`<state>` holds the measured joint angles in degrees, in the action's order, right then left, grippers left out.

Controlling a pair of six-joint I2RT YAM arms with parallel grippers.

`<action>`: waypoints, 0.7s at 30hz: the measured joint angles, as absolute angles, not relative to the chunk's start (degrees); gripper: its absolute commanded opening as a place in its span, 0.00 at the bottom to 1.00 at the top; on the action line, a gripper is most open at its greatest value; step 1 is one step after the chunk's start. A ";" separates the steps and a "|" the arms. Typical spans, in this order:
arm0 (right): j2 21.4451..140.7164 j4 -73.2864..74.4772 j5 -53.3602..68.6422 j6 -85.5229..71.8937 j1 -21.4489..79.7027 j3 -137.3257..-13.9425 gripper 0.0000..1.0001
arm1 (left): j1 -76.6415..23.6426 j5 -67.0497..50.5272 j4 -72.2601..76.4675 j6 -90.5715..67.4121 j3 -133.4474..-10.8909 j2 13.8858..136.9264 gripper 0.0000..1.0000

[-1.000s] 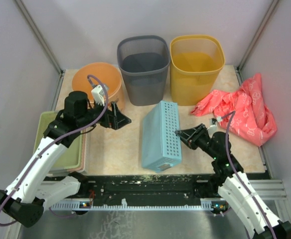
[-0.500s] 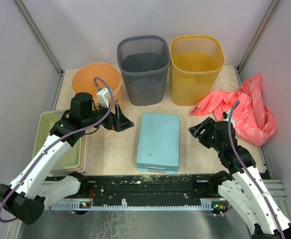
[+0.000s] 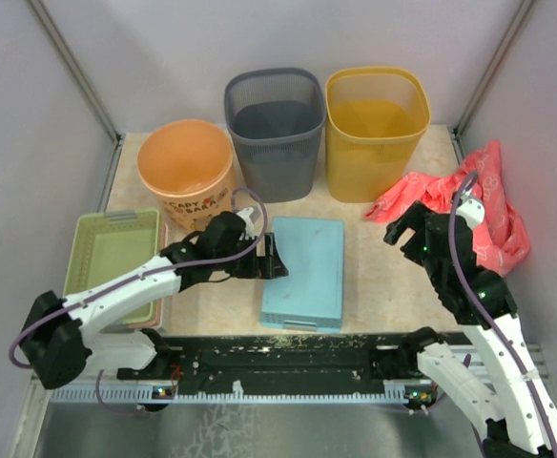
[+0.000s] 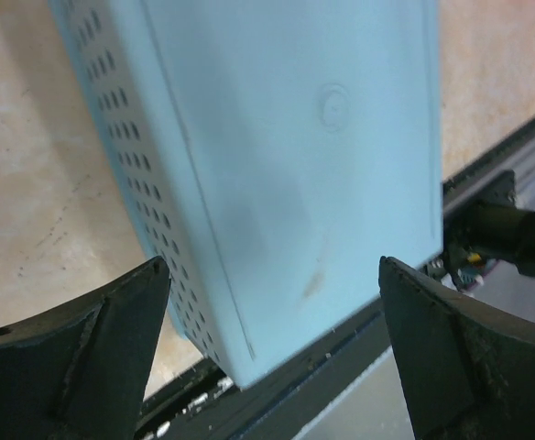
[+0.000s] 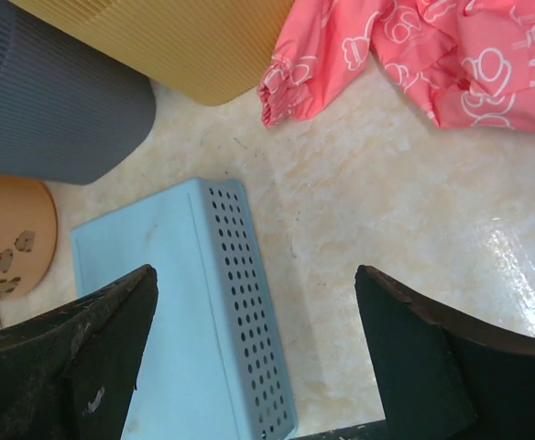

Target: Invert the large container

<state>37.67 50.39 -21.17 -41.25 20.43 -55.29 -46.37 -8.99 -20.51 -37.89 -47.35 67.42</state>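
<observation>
The large container (image 3: pixel 304 272), a light blue perforated basket, lies bottom up in the middle of the table near the front edge. My left gripper (image 3: pixel 271 260) is open at its left side; in the left wrist view its fingers straddle the container's (image 4: pixel 286 156) near corner without touching, gripper (image 4: pixel 275 266) empty. My right gripper (image 3: pixel 404 229) is open and raised to the right of the container, apart from it. The right wrist view looks down on the container's (image 5: pixel 158 312) holed side wall, with the gripper (image 5: pixel 256 273) holding nothing.
An orange bucket (image 3: pixel 185 170), a grey mesh bin (image 3: pixel 275 129) and a yellow bin (image 3: pixel 376 124) stand along the back. A pink cloth (image 3: pixel 469 210) lies at the right. A green tray (image 3: pixel 114 258) sits at the left front.
The container dropped from resting on its side to lying flat, bottom up. My right gripper opened and drew back up to the right. My left arm swung right to the container's left edge.
</observation>
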 measured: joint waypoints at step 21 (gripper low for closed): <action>35.59 59.59 -26.57 -31.99 20.43 -66.48 0.90 | -55.83 -17.43 1.63 -37.76 -76.95 105.86 0.99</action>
<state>35.59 59.59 -26.57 -31.99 20.43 -66.48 -55.83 -17.43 1.63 -37.76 -76.95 105.86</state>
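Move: The container's middle lies roughly 8 cm to the right of the left hand, 4 cm back and 9 cm below. Of this hand, the orange bin stands some 21 cm left and 16 ahead, the grey bin about 22 ahead and 3 right, the yellow bin 22 ahead and 22 right, all near hand height. From the right hand the container is about 20 cm left, 5 back and 19 below. Left hand dips 7 cm, shoves the container rightward, about 20 cm, then rises; right hand lifts 5 cm. ##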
